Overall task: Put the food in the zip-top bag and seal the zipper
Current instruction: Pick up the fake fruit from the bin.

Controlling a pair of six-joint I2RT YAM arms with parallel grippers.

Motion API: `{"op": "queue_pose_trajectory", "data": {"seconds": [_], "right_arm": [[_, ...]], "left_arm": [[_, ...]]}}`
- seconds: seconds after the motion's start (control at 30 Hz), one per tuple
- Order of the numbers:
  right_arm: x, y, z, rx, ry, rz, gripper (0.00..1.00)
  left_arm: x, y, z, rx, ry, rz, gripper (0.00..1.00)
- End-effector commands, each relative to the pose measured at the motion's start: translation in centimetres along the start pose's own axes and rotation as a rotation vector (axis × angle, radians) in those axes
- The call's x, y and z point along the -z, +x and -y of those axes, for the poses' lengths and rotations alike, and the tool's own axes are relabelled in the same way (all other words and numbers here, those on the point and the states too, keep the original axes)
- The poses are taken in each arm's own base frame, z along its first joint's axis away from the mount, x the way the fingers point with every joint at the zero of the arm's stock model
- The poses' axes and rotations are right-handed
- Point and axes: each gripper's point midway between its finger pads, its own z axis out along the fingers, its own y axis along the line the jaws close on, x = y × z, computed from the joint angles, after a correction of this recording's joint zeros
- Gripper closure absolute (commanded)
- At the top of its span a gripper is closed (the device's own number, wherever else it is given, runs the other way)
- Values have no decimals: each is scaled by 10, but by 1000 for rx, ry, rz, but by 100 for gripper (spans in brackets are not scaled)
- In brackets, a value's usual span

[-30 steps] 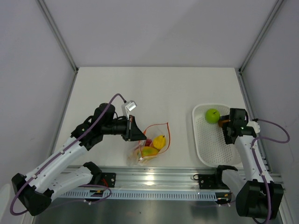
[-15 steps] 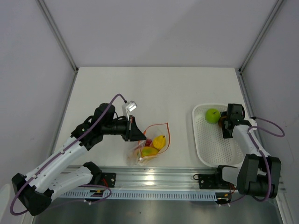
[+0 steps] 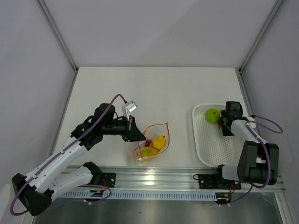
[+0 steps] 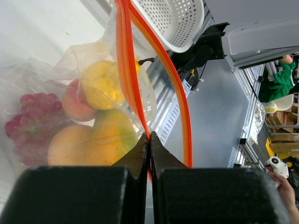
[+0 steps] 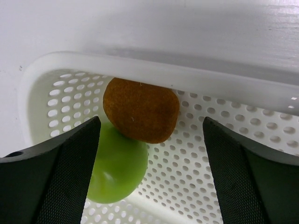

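The zip-top bag (image 3: pixel 150 145) lies near the table's front edge, lifted by its mouth. My left gripper (image 3: pixel 136 132) is shut on the orange-red zipper (image 4: pixel 127 70), pinching one strip (image 4: pixel 149 140) while the other strip (image 4: pixel 180 102) bows away, leaving the mouth parted. Inside the bag are yellow fruits (image 4: pixel 100 84), a peach-coloured one (image 4: pixel 74 105) and a cluster of small red pieces (image 4: pixel 30 116). In the white perforated tray (image 3: pixel 210 149) a green round fruit (image 3: pixel 212 115) touches a brownish-orange one (image 5: pixel 140 109). My right gripper (image 5: pixel 150 122) hovers open just above these two, holding nothing.
The tray's far rim (image 5: pixel 224 84) runs right behind the two fruits. A metal rail (image 3: pixel 154 177) runs along the table's near edge, just in front of the bag. Grey walls close in the table on the left, back and right.
My right gripper has moved up the tray toward its far end and turned toward the green fruit. The left gripper and the bag have stayed put.
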Motion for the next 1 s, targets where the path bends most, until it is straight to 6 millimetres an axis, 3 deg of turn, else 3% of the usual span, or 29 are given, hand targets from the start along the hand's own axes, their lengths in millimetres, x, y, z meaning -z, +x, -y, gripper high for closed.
{"op": "queue_pose_trajectory", "data": {"seconds": [0.0, 0.27, 0.4, 0.6, 0.83, 0.97], "right_arm": [[-4, -16, -19, -44, -21, 74, 10], [-17, -10, -23, -11, 2, 90, 17], [-20, -8, -24, -3, 8, 93, 26], [-19, -4, -20, 13, 17, 80, 49], [4, -6, -16, 54, -18, 71, 56], [32, -11, -7, 97, -73, 57, 57]], "left_arm": [[5, -9, 8, -39, 29, 27, 100], [6, -8, 6, -29, 20, 25, 100], [7, -8, 8, -33, 22, 27, 100], [9, -10, 9, -32, 21, 34, 99], [7, -7, 10, -16, 36, 32, 99], [4, -8, 9, -14, 42, 41, 100]]}}
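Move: The brown fake fruit lies between and just past the right hand's open fingers, about 2 cm ahead of the hand point and 2 cm below it, with no clear offset sideways. The green apple touches the fruit's left side, about 5 cm to the left of the hand and 5 cm ahead. The bin's middle is some 5 cm back and 2 cm left of the hand. From the left hand, the brown fruit lies about 42 cm to the right, 17 cm ahead and 17 cm below. Down and forward, about 2 cm each way, the right hand sinks its open fingers around the brown fruit beside the bin's right wall. They close from wide open to roughly two-thirds and pinch it from both sides. Keeping that grip, the hand then rises some 3 to 4 cm, quickening and easing slightly back and left. ##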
